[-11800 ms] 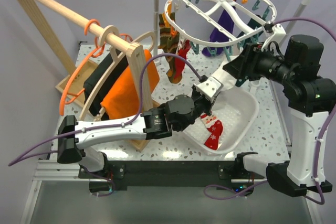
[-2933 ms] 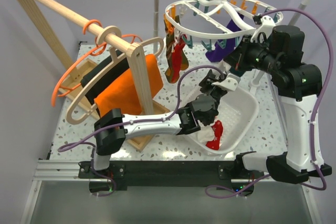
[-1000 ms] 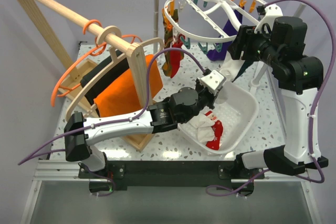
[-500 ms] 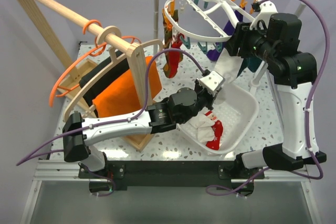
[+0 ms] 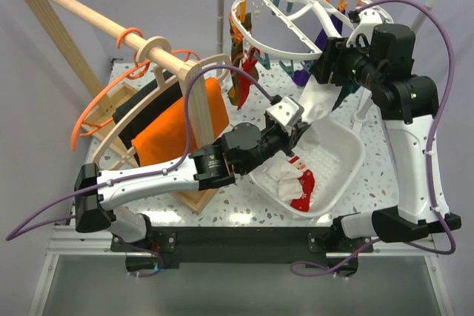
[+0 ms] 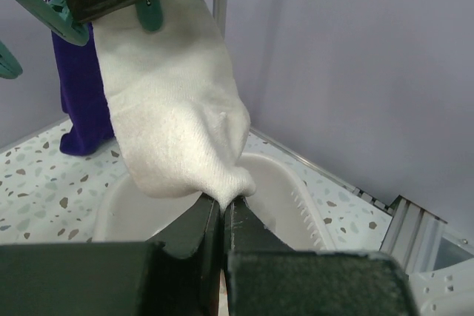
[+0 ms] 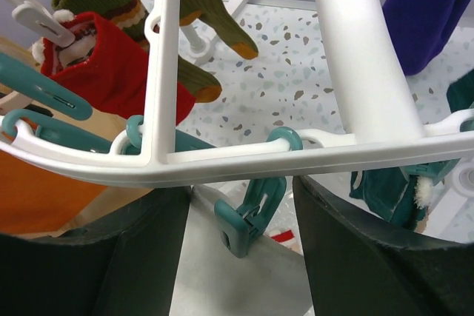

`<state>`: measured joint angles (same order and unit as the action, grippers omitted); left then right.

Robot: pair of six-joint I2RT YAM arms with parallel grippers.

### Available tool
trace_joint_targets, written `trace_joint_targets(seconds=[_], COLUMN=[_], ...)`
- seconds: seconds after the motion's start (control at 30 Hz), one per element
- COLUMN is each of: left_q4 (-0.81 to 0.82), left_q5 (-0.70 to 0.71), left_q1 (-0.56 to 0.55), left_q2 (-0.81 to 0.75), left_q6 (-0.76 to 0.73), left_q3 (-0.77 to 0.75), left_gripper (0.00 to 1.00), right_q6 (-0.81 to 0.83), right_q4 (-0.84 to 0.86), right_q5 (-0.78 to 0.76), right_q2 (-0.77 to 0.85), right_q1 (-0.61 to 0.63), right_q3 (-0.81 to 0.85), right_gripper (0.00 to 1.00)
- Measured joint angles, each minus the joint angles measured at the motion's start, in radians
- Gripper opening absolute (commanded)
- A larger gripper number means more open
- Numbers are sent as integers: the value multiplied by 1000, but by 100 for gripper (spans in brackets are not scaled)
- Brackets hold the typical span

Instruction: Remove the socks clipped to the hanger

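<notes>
The white hanger [image 5: 296,31] hangs from the back rail with socks on its clips. A white sock [image 5: 317,100] hangs from a teal clip [image 7: 248,216] down toward the basin. My left gripper [image 6: 224,209] is shut on that sock's toe [image 6: 174,116]. My right gripper [image 7: 238,190] is open under the hanger's rim [image 7: 259,157], one finger on each side of the teal clip, with a gap to it on both sides. A red sock [image 7: 111,72], a green striped sock [image 7: 200,5], a purple sock [image 7: 426,12] and a dark green sock [image 7: 396,186] stay clipped.
A white basin [image 5: 348,160] below the hanger holds a red-and-white sock [image 5: 300,186]. At left, a wooden rail [image 5: 81,16] carries wooden hangers and orange cloth [image 5: 170,127]. A white stand post [image 5: 220,5] rises behind the hanger.
My left gripper has drawn a little left and up with the white sock's toe. My right arm has shifted toward the back rail.
</notes>
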<state>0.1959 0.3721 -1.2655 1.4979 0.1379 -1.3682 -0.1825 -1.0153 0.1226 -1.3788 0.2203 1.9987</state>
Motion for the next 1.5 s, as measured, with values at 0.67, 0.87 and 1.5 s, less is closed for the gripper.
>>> trace_joint_targets(seconds=[0.67,0.87,1.5], left_q4=[0,-2,-33], left_q5=[-57,-59,-83], left_q1=[0,0,0], left_q2=[-27,-27,-29], left_q6=[53,54,54], left_q3=[16,16,27], left_gripper=[0,0,0], right_q6=[-41,-46,-45], right_q4=[123,143,146], right_q5=[82,86,79], right_q2=[64,64,61], right_q1=[-33,-37,-38], right_q3=[-89,-93,-91], right_gripper=[50,41,0])
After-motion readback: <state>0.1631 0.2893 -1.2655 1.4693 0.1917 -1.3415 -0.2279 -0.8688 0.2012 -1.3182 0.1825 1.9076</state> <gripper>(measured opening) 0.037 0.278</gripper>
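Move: Almost between the open right fingers sits the teal clip holding the white sock, about 1 cm ahead and 1 cm above, neither left nor right. The purple sock hangs some 14 cm ahead, 1 cm right; the red sock about 5 cm ahead, 13 cm left; the dark green sock roughly 4 cm ahead, 8 cm right, all a little lower. From the left hand, that clip lies about 10 cm ahead, 4 cm right and 8 cm above. Easing up about 2 cm under the hanger rim, after first drawing back slightly and then coming forward again, the right hand tips its fingers up some 5 degrees and closes them from well open to about a quarter, pinching the teal clip from both sides with a rising squeeze. The left hand keeps the white sock's toe pinched and draws it back about 1.5 cm, away from the clip, turning slightly clockwise. ##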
